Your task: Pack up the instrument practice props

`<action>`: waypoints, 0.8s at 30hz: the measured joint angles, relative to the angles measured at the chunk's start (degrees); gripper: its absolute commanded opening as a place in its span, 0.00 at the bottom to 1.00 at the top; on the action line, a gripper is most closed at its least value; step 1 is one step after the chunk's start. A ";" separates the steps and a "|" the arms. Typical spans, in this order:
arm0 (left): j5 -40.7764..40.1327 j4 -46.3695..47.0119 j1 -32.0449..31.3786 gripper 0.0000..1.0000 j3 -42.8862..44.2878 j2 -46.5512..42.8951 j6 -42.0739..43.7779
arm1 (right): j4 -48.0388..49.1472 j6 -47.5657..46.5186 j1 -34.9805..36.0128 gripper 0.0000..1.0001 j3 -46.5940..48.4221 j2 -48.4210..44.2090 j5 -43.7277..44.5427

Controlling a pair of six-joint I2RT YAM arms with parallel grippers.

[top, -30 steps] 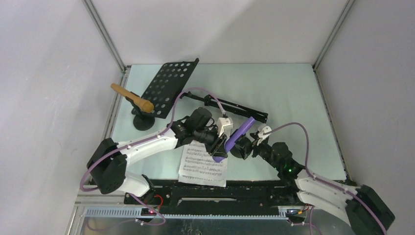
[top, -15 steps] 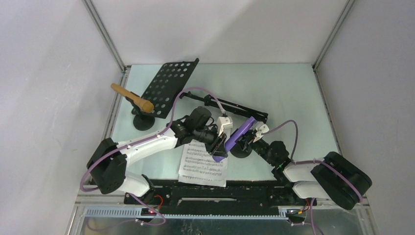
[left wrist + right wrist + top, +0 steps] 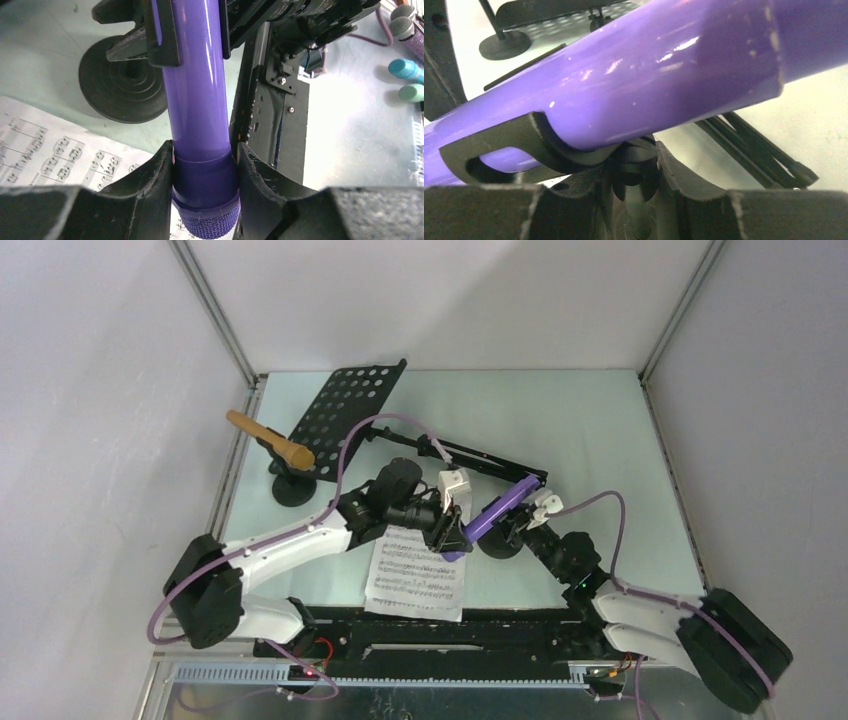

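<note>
The purple toy microphone (image 3: 492,517) lies tilted in the clip of a small black round-based holder (image 3: 499,543) at table centre. My left gripper (image 3: 447,536) is shut on the microphone's head end (image 3: 202,175), above the white sheet-music page (image 3: 415,575). My right gripper (image 3: 520,530) is shut on the holder's stem (image 3: 636,172) just under the clip (image 3: 519,145). The tan microphone (image 3: 270,439) rests in the second holder (image 3: 293,487) at the left. The black perforated music rack (image 3: 348,417) stands at the back left, its folded tripod legs (image 3: 485,465) lying on the table.
The table's far right half is bare green surface (image 3: 600,430). White walls close in both sides. Teal and purple microphones (image 3: 407,75) lie off the table beyond the black front rail (image 3: 272,125) in the left wrist view.
My left arm has pulled the purple microphone's head slightly up and right. The right arm's posture shifted, its gripper staying at the holder. The tan microphone and rack have not moved.
</note>
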 measured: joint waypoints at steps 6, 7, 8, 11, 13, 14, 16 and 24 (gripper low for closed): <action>-4.20 9.40 -1.14 0.00 -4.83 -4.72 -3.04 | -13.62 -0.37 -2.10 0.00 1.73 -11.58 1.81; -4.72 10.38 -1.27 0.00 -5.46 -5.09 -3.43 | -14.86 -0.35 -2.73 0.00 1.86 -12.57 1.77; -5.51 12.11 -1.44 0.00 -6.80 -5.68 -3.96 | -16.63 -0.22 -3.76 0.00 2.03 -13.81 1.66; -6.51 13.44 -1.77 0.00 -8.96 -6.58 -4.81 | -21.49 0.48 -7.69 0.00 2.05 -17.00 1.70; -7.13 13.90 -2.10 0.00 -10.62 -7.02 -5.44 | -24.15 1.14 -10.12 0.00 2.05 -18.18 1.90; -7.13 13.42 -2.21 0.00 -11.43 -7.26 -5.86 | -25.44 1.60 -11.41 0.00 2.08 -18.67 2.75; -6.93 11.58 -2.40 0.00 -13.18 -7.89 -6.84 | -28.11 2.08 -14.47 0.00 2.75 -19.50 6.43; -8.07 8.11 -3.93 0.00 -19.10 -12.39 -9.31 | -34.21 2.14 -20.92 0.00 6.58 -23.76 15.19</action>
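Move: The right fingers hold the stand's neck just under the clip. The purple microphone's middle lies about 3 cm above them, 1 cm ahead and 2 cm left; the round base is some 13 cm below and 1 cm left. The folded tripod's foot end is roughly 14 cm ahead, 8 cm right, 12 cm below. From the left hand, gripping the head end, the microphone's middle is about 7 cm right, 4 cm ahead, 2 cm up; the sheet music's middle is 8 cm left, 2 cm ahead, 14 cm below. Keeping its pinch on the neck, the right hand draws the stand's clip off the microphone, rising slightly, then sweeping about 15 cm right and a little forward while turning some 35 degrees clockwise. The left hand keeps hold of the microphone's head end, lifts it about 2 cm, then pulls down, back and left, away from the stand and over the sheet music, ending roughly 5 cm below its start. ##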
